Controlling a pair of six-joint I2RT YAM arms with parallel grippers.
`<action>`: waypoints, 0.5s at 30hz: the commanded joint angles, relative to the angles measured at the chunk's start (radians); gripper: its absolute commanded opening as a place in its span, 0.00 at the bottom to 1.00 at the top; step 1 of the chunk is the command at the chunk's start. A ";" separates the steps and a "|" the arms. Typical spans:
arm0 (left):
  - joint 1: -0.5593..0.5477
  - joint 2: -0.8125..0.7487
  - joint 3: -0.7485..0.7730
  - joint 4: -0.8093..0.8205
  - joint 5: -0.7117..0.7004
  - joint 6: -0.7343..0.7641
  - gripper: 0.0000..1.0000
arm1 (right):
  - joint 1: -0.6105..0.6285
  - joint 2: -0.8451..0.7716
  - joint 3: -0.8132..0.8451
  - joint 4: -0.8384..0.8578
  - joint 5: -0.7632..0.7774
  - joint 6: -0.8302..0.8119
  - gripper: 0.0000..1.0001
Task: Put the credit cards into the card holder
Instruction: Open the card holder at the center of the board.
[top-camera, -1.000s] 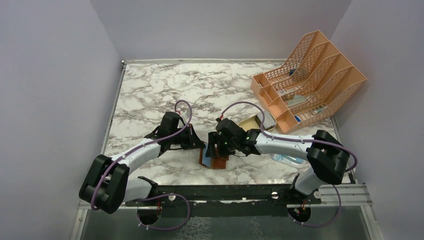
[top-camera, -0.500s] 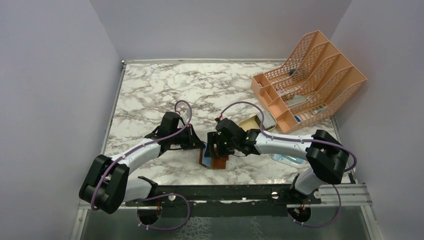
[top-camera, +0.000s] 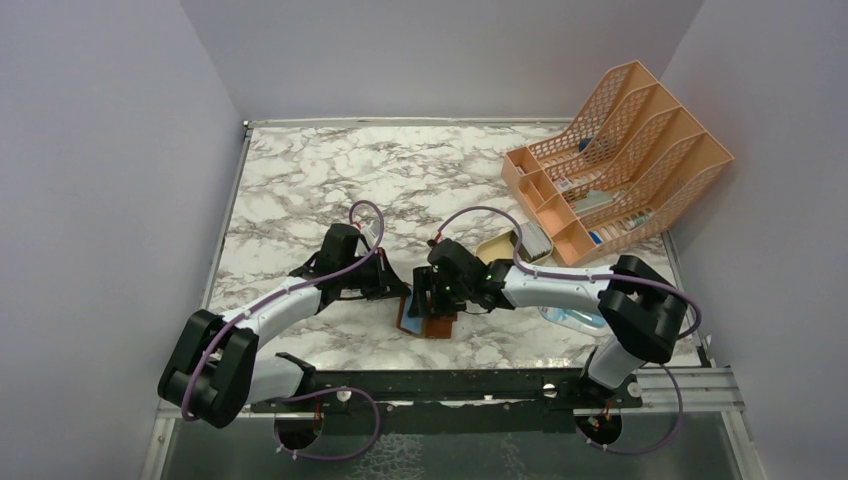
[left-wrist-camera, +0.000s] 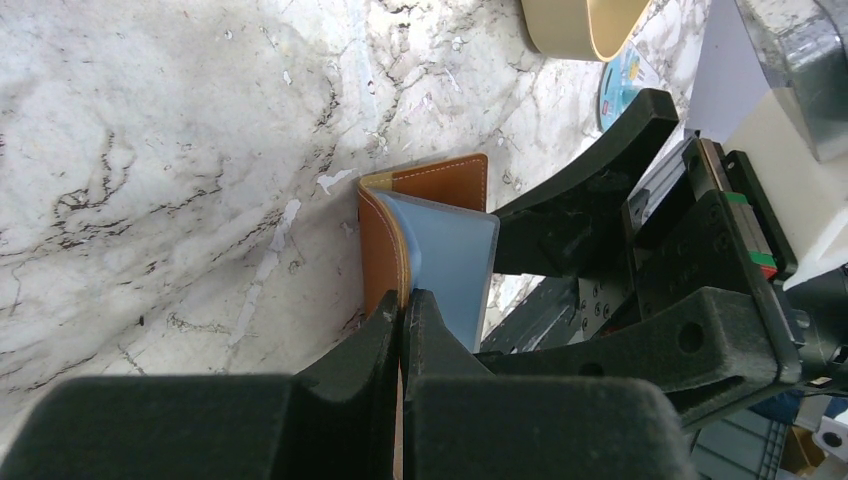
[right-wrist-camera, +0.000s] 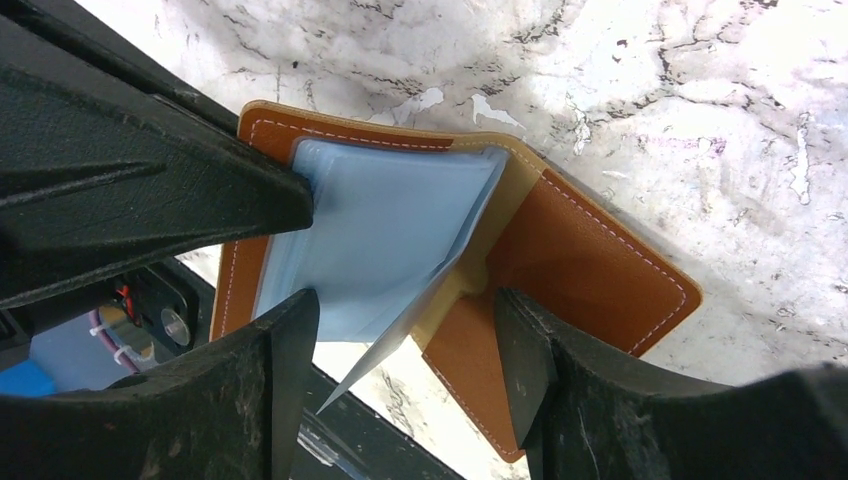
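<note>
The card holder (top-camera: 432, 325) lies open near the table's front edge, a brown leather wallet (right-wrist-camera: 590, 270) with greyish clear sleeves (right-wrist-camera: 380, 230) fanned up. My left gripper (left-wrist-camera: 404, 298) is shut on the upright left leather flap (left-wrist-camera: 385, 240); from above it (top-camera: 400, 293) sits at the holder's left edge. My right gripper (right-wrist-camera: 405, 310) hangs open just over the holder (top-camera: 428, 300), one finger (right-wrist-camera: 290, 330) by the sleeves and the other (right-wrist-camera: 520, 330) over the flat right flap. Thin grey flat pieces (top-camera: 537, 240), which may be the credit cards, lie at a tan tray's right end.
The tan oval tray (top-camera: 497, 247) sits right behind the right wrist. A blue-and-clear packet (top-camera: 575, 318) lies under the right forearm. A big orange mesh file rack (top-camera: 620, 160) stands at the back right. The table's black front rail (top-camera: 450, 385) runs close to the holder.
The right arm has shifted slightly to the left over the holder. The left gripper has kept its hold without moving.
</note>
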 joint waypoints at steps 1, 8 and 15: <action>-0.004 -0.016 0.014 0.012 0.006 -0.002 0.00 | 0.006 0.026 0.010 -0.015 0.043 -0.003 0.64; -0.005 0.000 0.015 0.019 0.028 -0.004 0.02 | 0.006 0.050 -0.017 -0.039 0.109 -0.017 0.55; -0.005 -0.012 0.012 0.046 0.063 -0.032 0.00 | 0.006 0.007 -0.045 -0.145 0.227 -0.009 0.39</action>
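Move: The sleeve leaf of the open card holder sits between the right hand's parted fingers, its middle about 1 cm back and 1 cm below. The holder's left cover lies some 2 cm left and 1 cm back, its right cover about 4 cm right and 3 cm back. The beige tray is roughly 18 cm to the right and 13 cm ahead. From the left hand, the sleeve leaf lies about 5 cm back, 3 cm to its right and 4 cm lower. Down and to its right, about 2 cm each way, the right hand sinks into the open card holder with a slight tilt, its fingers closing by about a third around the sleeve leaf and carrying it towards the right cover. The left hand stays in place and keeps its pinch on the left cover. ##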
